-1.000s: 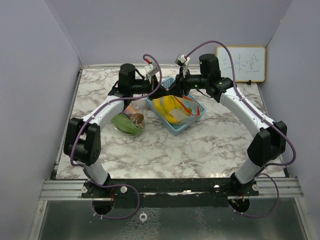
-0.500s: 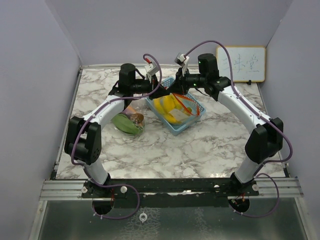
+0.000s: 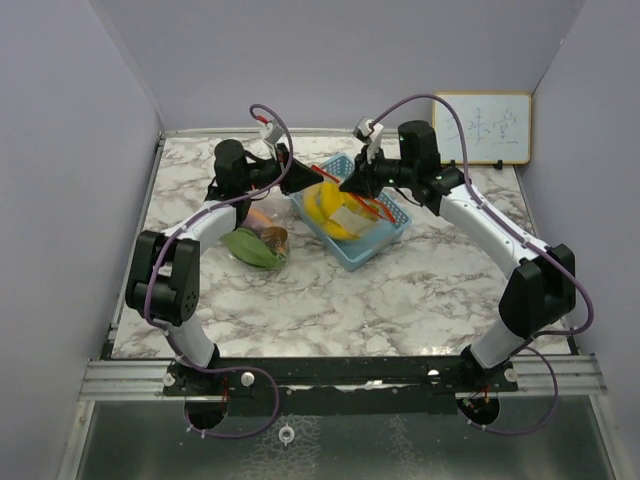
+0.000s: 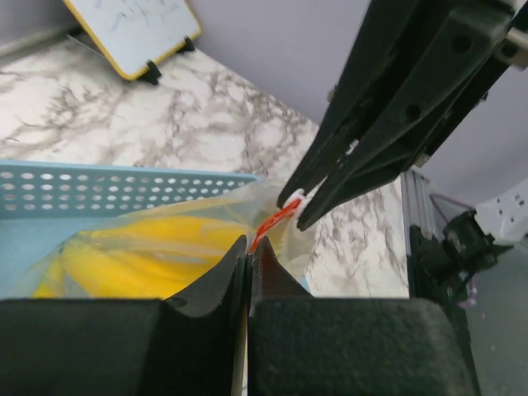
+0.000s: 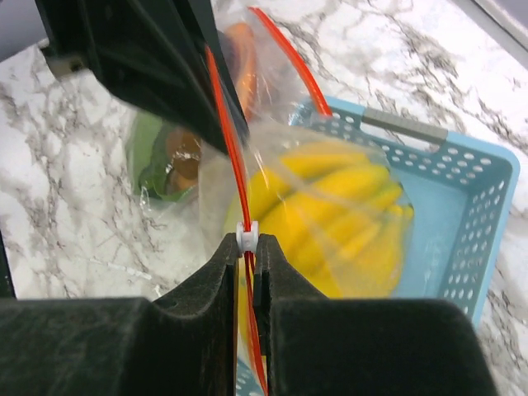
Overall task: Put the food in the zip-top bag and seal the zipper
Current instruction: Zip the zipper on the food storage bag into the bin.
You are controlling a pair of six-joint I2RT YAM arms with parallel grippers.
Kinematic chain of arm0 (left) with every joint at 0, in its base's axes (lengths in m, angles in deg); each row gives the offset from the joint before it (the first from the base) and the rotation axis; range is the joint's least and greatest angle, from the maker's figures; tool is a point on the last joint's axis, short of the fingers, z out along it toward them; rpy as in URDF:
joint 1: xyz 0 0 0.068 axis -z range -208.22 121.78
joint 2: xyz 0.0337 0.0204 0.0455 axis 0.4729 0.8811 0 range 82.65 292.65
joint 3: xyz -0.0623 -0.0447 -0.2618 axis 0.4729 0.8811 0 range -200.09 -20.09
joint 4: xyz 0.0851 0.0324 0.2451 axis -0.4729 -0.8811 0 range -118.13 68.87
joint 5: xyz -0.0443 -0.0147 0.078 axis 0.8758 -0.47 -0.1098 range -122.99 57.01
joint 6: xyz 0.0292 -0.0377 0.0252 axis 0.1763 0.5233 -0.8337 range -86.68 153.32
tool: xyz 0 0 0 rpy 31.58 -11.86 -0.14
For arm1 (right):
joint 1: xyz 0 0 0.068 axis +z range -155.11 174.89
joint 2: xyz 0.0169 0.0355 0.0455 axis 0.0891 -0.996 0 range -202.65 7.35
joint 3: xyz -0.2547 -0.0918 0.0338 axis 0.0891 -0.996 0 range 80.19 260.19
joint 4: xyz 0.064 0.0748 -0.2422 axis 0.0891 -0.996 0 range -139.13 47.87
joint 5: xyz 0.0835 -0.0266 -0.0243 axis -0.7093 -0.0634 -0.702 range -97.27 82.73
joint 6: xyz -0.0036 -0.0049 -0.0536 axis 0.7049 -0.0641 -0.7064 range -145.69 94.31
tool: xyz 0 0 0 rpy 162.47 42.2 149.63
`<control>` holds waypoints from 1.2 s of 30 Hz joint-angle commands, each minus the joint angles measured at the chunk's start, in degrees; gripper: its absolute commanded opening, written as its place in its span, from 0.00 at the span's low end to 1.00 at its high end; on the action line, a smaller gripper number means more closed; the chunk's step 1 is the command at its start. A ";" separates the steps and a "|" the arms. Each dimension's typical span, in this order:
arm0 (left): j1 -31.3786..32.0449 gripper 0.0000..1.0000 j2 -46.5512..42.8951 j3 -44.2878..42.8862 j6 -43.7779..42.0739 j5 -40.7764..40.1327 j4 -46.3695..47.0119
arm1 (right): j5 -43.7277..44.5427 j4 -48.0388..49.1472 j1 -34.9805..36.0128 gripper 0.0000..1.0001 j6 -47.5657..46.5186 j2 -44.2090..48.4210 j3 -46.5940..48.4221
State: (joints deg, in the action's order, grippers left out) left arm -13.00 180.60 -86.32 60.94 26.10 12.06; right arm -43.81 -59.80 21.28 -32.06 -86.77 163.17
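A clear zip-top bag (image 3: 345,215) with a red zipper (image 5: 223,107) hangs over the blue basket (image 3: 385,238), with yellow bananas (image 5: 330,206) inside it. My left gripper (image 4: 249,247) is shut on the zipper's end edge, beside the bananas (image 4: 140,256). Facing it, my right gripper (image 5: 247,243) is shut on the white slider (image 5: 247,236) of the zipper. In the top view the two grippers (image 3: 300,180) (image 3: 350,185) meet above the basket's far left corner. A green leafy vegetable (image 3: 250,246), a brown fruit (image 3: 275,237) and a carrot (image 3: 258,215) lie left of the basket, seemingly under clear plastic.
A small whiteboard (image 3: 482,128) stands at the back right against the wall. Purple walls close in the marble table (image 3: 330,300) on three sides. The blue basket sits at an angle near the table's middle back.
The right gripper has closed on the slider and stayed roughly in place. The left arm has drawn back to the left, still holding the bag's edge, and the bag has followed a little.
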 commanded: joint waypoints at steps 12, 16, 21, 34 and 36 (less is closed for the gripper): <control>-11.05 0.00 2.69 3.95 25.60 -4.91 32.67 | 17.88 -2.31 -5.01 0.02 -0.93 10.77 -12.22; -11.53 0.00 3.43 3.69 26.24 -4.57 32.49 | 26.64 -3.62 -5.25 0.02 0.20 12.13 -13.87; -11.53 0.00 4.08 3.00 27.26 -3.40 32.00 | 40.79 -5.50 -5.38 0.02 1.80 13.00 -14.25; -11.08 0.00 3.91 -0.06 23.54 1.91 13.76 | 33.54 -5.52 -5.39 0.51 5.97 14.44 -10.24; -10.51 0.00 3.09 -2.21 15.61 1.32 0.52 | 33.25 -5.92 -5.41 0.71 6.94 14.67 -8.60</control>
State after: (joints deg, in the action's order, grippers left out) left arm -23.14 185.98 -84.31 88.52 26.56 32.38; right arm -10.13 -64.57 16.65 -26.92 -74.55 150.42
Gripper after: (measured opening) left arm 0.010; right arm 0.549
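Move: The right hand already pinches the slider; the zipper's right end, its goal, lies about 13 cm to its right, 8 cm back and 5 cm below. From that hand the bagged bananas are about 5 cm back, 2 cm left and 10 cm down, and the basket's middle 6 cm back, 1 cm right and 17 cm down. From the left hand, which holds the zipper's other end, the right end is about 20 cm right, 11 cm back and 6 cm down. Right hand drags the slider about 13 cm right along the zipper, sinking, then opens; left keeps pinching, pulling left. ##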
